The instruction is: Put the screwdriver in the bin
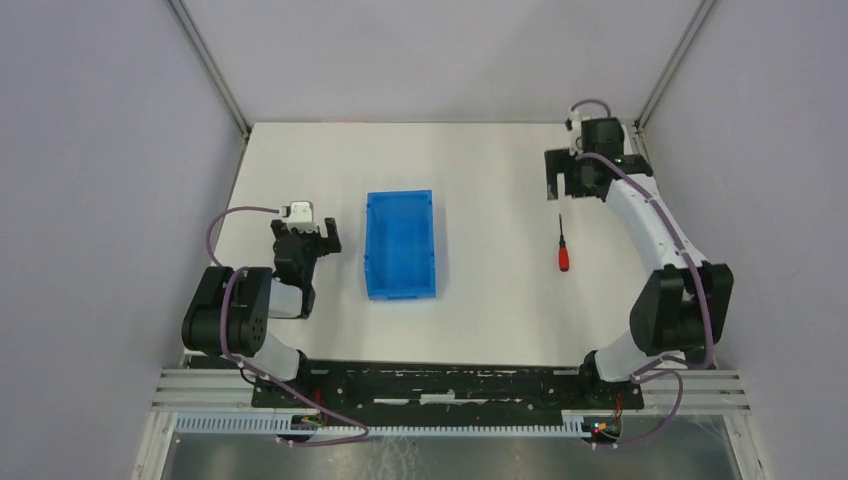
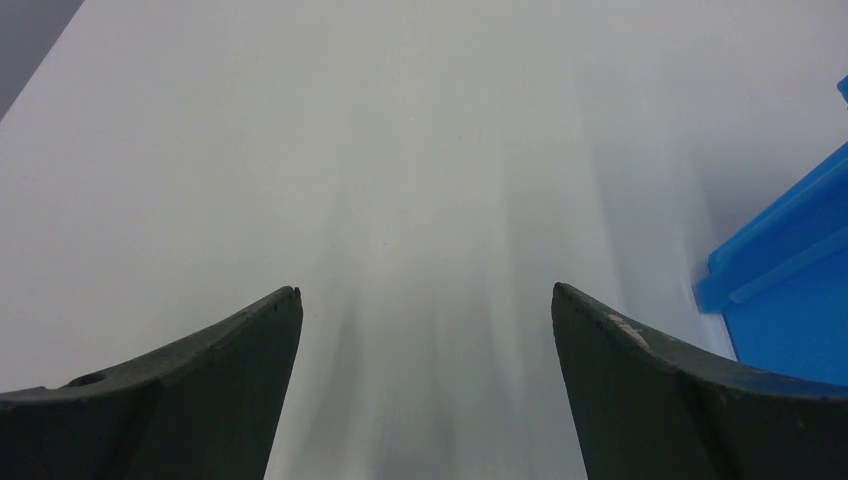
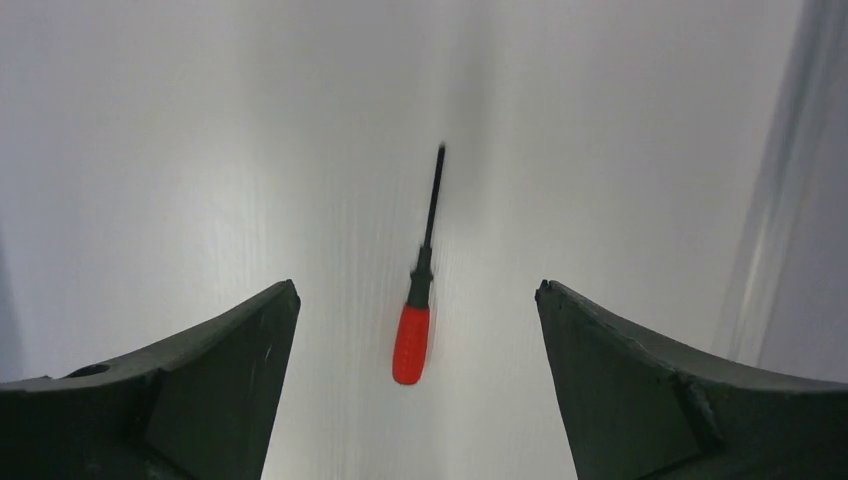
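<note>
The screwdriver (image 1: 563, 246), with a red handle and thin black shaft, lies on the white table right of centre. In the right wrist view it (image 3: 412, 343) lies on the table below and between my open fingers, apart from both. My right gripper (image 1: 572, 190) is open and empty, hovering just beyond the screwdriver's far end; it also shows in its wrist view (image 3: 415, 290). The blue bin (image 1: 400, 244) stands open-topped left of centre. My left gripper (image 1: 312, 238) is open and empty to the bin's left. In the left wrist view (image 2: 425, 290) the bin's corner (image 2: 790, 290) shows at right.
The white table (image 1: 490, 320) is walled by grey panels with metal corner posts (image 1: 212, 65) at the back. The right post runs along the right edge of the right wrist view (image 3: 775, 200). The arms' bases sit on a rail (image 1: 440, 385) at the near edge.
</note>
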Robot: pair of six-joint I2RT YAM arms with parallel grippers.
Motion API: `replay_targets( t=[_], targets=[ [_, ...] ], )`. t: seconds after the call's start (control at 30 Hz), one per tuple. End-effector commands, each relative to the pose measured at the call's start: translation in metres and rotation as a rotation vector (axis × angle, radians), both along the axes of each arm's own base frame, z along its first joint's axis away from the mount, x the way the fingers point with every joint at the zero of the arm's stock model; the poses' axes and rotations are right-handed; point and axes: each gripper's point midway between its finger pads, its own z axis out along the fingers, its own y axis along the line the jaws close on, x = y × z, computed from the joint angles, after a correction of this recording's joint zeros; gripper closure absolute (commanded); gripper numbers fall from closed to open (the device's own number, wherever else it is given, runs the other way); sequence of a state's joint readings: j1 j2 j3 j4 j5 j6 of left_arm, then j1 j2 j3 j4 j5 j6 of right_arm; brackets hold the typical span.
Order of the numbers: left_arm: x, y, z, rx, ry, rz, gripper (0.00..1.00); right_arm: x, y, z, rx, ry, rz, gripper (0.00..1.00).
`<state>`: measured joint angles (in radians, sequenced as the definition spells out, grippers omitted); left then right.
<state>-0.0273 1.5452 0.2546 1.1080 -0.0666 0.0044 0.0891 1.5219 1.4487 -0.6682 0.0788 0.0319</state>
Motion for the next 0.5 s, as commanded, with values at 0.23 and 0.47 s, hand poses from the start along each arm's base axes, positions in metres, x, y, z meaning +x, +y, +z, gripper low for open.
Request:
replay_targets(
  t=[0.23,0.47],
  targets=[
    [0.004,-0.001,0.015,-0.032,-0.053,-0.001,0.0,-0.064,-0.014,-0.182,0.013,0.405,-0.086,0.34],
    [0.004,-0.001,0.015,-0.032,-0.053,-0.002,0.0,-0.075,-0.019,-0.208,-0.006,0.463,-0.107,0.75]
  ],
)
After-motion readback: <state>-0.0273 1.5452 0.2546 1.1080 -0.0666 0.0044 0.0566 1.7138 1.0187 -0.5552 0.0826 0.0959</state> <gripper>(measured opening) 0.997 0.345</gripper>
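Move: The screwdriver lies on the table under the open right gripper: its middle about 5 cm back, 2 cm to the right and 21 cm down, its red handle pointing back towards the base. The blue bin stands far off to this hand's left, some 42 cm, about 5 cm back and 17 cm lower. From the idle left hand the screwdriver is roughly 68 cm to the right, 2 cm back and 6 cm down. Drop the right gripper quickly about 20 cm onto the screwdriver, drawing it back some 9 cm on the way and tipping the fingers about 30 degrees further towards straight down. Start closing as it sinks, and with the backward travel done, narrow the fingers around the front part of the red handle while easing down the last couple of centimetres. ##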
